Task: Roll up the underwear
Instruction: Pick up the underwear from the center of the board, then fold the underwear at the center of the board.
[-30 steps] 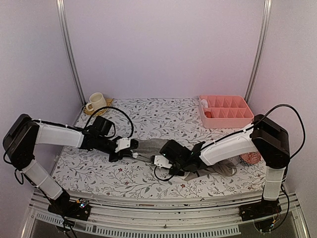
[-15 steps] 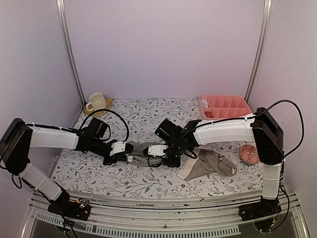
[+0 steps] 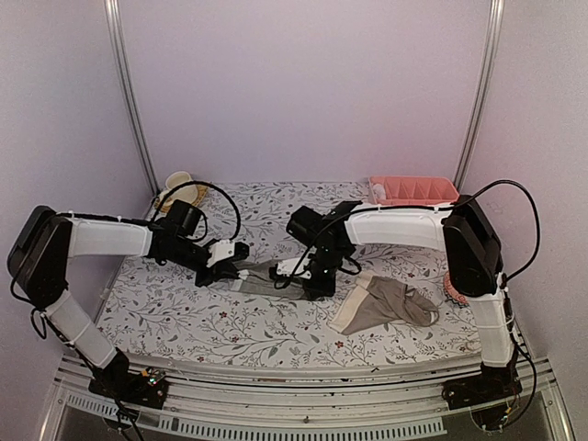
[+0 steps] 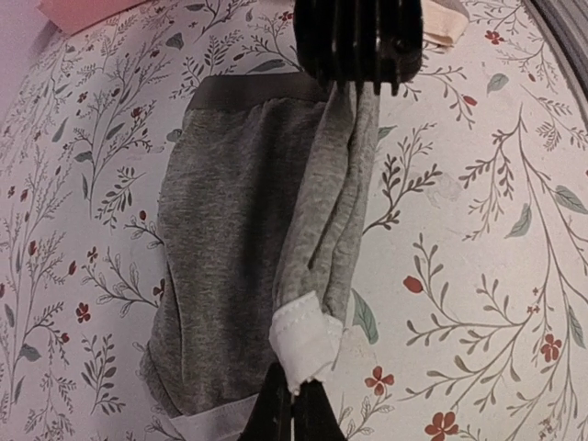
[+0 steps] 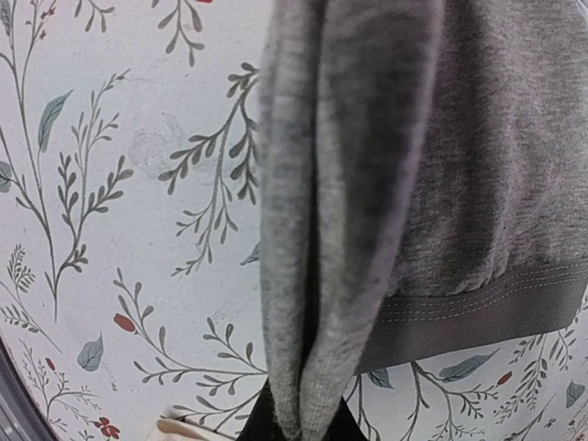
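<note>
The grey underwear (image 3: 268, 277) lies on the floral cloth, stretched between my two grippers. In the left wrist view one long edge of the grey underwear (image 4: 230, 239) is folded up into a ridge. My left gripper (image 4: 294, 400) is shut on the white edging at one end of that ridge. My right gripper (image 5: 299, 415) is shut on the other end of the ridge of grey underwear (image 5: 340, 184). In the top view the left gripper (image 3: 241, 270) and right gripper (image 3: 299, 273) face each other. The taupe underwear (image 3: 386, 303) lies crumpled to the right.
A pink divided tray (image 3: 415, 190) stands at the back right and a cream cup (image 3: 179, 184) at the back left. A pink knitted ball (image 3: 452, 288) peeks out behind the right arm. The table's front edge runs just below the cloth.
The right gripper has turned, still shut on the edge of the grey underwear. The left gripper has kept its hold and shifted slightly back.
</note>
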`<state>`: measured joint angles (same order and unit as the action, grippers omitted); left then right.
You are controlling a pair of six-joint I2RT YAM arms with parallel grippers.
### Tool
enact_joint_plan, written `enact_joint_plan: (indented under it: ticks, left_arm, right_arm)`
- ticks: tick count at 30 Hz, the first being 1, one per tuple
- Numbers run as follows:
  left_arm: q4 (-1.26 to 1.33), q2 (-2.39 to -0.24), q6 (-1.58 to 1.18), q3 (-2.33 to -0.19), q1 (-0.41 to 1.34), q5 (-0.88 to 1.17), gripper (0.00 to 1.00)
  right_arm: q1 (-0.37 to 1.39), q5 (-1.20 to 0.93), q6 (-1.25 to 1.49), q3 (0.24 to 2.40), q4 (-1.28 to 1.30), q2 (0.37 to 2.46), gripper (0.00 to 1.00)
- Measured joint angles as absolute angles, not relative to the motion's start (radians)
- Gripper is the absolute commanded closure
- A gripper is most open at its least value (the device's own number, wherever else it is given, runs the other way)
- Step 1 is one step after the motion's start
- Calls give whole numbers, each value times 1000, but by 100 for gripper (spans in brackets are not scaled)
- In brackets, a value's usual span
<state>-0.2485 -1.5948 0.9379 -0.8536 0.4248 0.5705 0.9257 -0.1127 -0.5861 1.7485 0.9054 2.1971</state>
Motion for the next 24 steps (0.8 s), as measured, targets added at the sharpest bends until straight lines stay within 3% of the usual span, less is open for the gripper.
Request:
enact_joint_plan:
  ticks: [9, 24]
  left_arm:
    - [-263, -1635, 913, -868, 410, 568, 100]
    - [-252, -1664, 873, -871, 377, 559, 100]
  right_arm:
    - [904, -145, -648, 1897, 1017, 2264, 91]
    - [857, -145, -654, 1921, 1032, 2296, 62]
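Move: The grey underwear lies between my hands, its near edge folded up and already pinched at both ends. Its middle, where I take that edge, is about 7 cm right of my left hand, 3 cm ahead and 5 cm below. From my right hand it is some 7 cm left, 4 cm ahead and 2 cm lower. The second garment, with the cream band, lies about 18 cm right of my right hand and 3 cm back. I carry the right end of the folded edge about 3 cm forward over the lying underwear. Halfway along, my right fingers start opening, and they release the cloth between them, the hand staying low with hardly any turn. My left hand keeps its pinch on the white-trimmed end and eases down about 2 cm, a little forward and left, turning slightly counter-clockwise. ##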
